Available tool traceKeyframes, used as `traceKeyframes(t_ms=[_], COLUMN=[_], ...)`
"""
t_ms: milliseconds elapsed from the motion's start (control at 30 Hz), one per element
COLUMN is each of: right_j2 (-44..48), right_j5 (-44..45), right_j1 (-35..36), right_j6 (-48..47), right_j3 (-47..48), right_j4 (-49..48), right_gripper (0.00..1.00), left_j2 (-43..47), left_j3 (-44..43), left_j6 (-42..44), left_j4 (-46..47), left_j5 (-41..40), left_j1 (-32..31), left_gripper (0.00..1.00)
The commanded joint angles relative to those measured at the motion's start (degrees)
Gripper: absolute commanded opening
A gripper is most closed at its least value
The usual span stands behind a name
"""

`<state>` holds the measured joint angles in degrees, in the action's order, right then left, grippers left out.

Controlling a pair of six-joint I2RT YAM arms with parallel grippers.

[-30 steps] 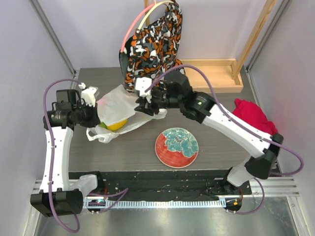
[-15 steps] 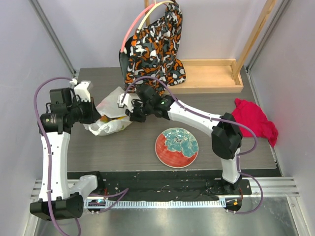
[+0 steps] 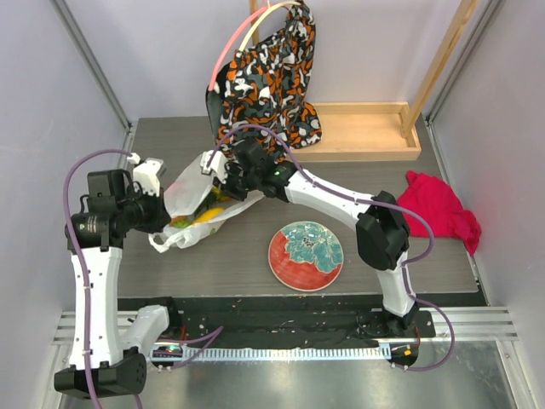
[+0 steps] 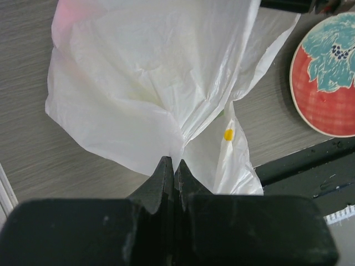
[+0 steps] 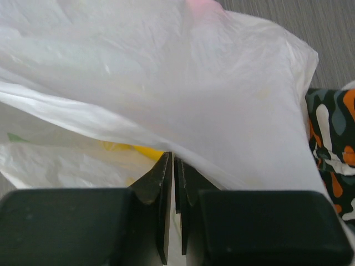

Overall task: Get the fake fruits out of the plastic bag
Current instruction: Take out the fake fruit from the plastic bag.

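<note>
The translucent white plastic bag point(image 3: 189, 209) lies at the left of the table, held at its left end. My left gripper point(image 3: 163, 219) is shut on the bag's left edge; in the left wrist view its jaws point(image 4: 173, 162) pinch a gathered fold of the bag point(image 4: 150, 94). My right gripper point(image 3: 220, 175) is shut, empty, in the bag's mouth; in the right wrist view the jaws point(image 5: 171, 158) reach in under the film point(image 5: 183, 83). A yellow fake fruit point(image 3: 209, 215) and an orange-red piece show through the bag's mouth. The yellow fruit also shows in the right wrist view point(image 5: 138, 149).
A red-and-teal floral plate point(image 3: 306, 255) sits in front of the bag, also in the left wrist view point(image 4: 327, 83). An orange-black-white patterned cloth bag point(image 3: 264, 77) hangs at the back. A wooden tray point(image 3: 366, 132) is at the back right, a red cloth point(image 3: 438, 209) at the right.
My right gripper came down to the bag and is now shut in its mouth. The bag was bunched, then spread again, and its mouth now shows yellow and orange fruits. My left gripper stayed shut on it.
</note>
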<state>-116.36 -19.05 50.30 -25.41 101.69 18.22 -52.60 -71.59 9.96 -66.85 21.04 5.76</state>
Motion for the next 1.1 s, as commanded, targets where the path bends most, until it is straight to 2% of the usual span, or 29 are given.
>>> traceKeyframes(t_ms=[0,100,167,200,233,300,367,500,633,667,700,800,900,1067], right_j2=[3.5,1.1,1.7,5.6,8.0,14.3,16.3,12.9,4.1,2.6,1.6,-1.3,-1.9,-2.7], right_j5=[3.4,7.1,12.6,13.7,14.2,12.0,10.5,10.8,9.5,9.4,9.2,9.5,8.9,5.2], right_j1=[-1.0,-0.5,-0.1,0.2,0.8,2.1,2.7,2.7,2.6,2.6,2.6,2.5,2.5,2.6], right_j6=[-2.3,-3.5,-3.3,-3.2,-3.9,-4.4,-3.5,-4.5,-7.4,-8.1,-8.4,-10.4,-14.4,-21.3], right_j3=[-2.4,-3.3,-7.4,-10.7,-18.6,-24.5,-28.1,-22.9,-11.1,-9.4,-6.6,-4.4,-6.0,-8.5], right_j4=[-0.9,-0.7,-1.9,-3.3,-4.8,-4.6,-3.5,-3.9,-3.5,-3.6,-3.5,-4.6,-8.5,-15.8], right_gripper=[0.15,0.19,0.19,0.19,0.19,0.19,0.19,0.19,0.23,0.26,0.36,0.57,0.67,0.73], left_j2=[0.3,0.1,0.7,1.1,2.1,3.3,4.7,5.0,4.8,4.9,4.8,4.2,3.1,1.7], left_j3=[0.1,0.0,0.4,0.6,0.9,2.5,3.4,4.4,4.6,4.5,4.5,4.2,3.4,2.8], left_j6=[3.5,4.7,5.2,5.6,5.6,5.5,6.0,6.7,6.4,5.7,5.3,4.2,4.0,3.2], left_j4=[0.0,-0.7,-0.9,-0.8,-0.6,0.8,1.5,0.8,0.4,1.0,1.4,2.8,3.1,4.0], left_j5=[-0.5,-2.1,-2.7,-3.0,-2.9,-2.5,-1.8,-1.5,-1.5,-1.5,-1.4,-0.8,-0.1,0.9], left_j1=[0.3,0.3,0.3,0.2,0.3,0.3,0.2,0.2,0.3,0.2,0.3,0.3,0.2,0.2], left_gripper=[0.0,0.0,0.0,0.0,0.0,0.0,0.0,0.0,0.0,0.0,0.0,0.0,0.0,0.0])
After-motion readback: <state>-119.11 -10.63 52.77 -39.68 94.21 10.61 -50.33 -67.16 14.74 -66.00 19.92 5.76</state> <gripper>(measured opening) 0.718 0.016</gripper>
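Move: Down in the bag, the yellow fruit lies about 6 cm back and 5 cm to the left of the right hand, some 12 cm below it. The green fruit is about 8 cm farther left than the yellow one and 2 cm nearer the base. The plate sits roughly 18 cm back and 22 cm right of the right hand. From the left hand, which has the bag's edge pinched, the yellow fruit is about 5 cm ahead, 9 cm right and 19 cm below. Dipping first down and right by about 10 cm, and back some 6, the right hand then swings back left, up and forward, and sinks again beside the yellow fruit, ending about 6 cm lower than it began. On the return the nearly shut fingers spread wide under the plastic. The left hand keeps its pinch on the bag's edge and eases down about 2 cm. ##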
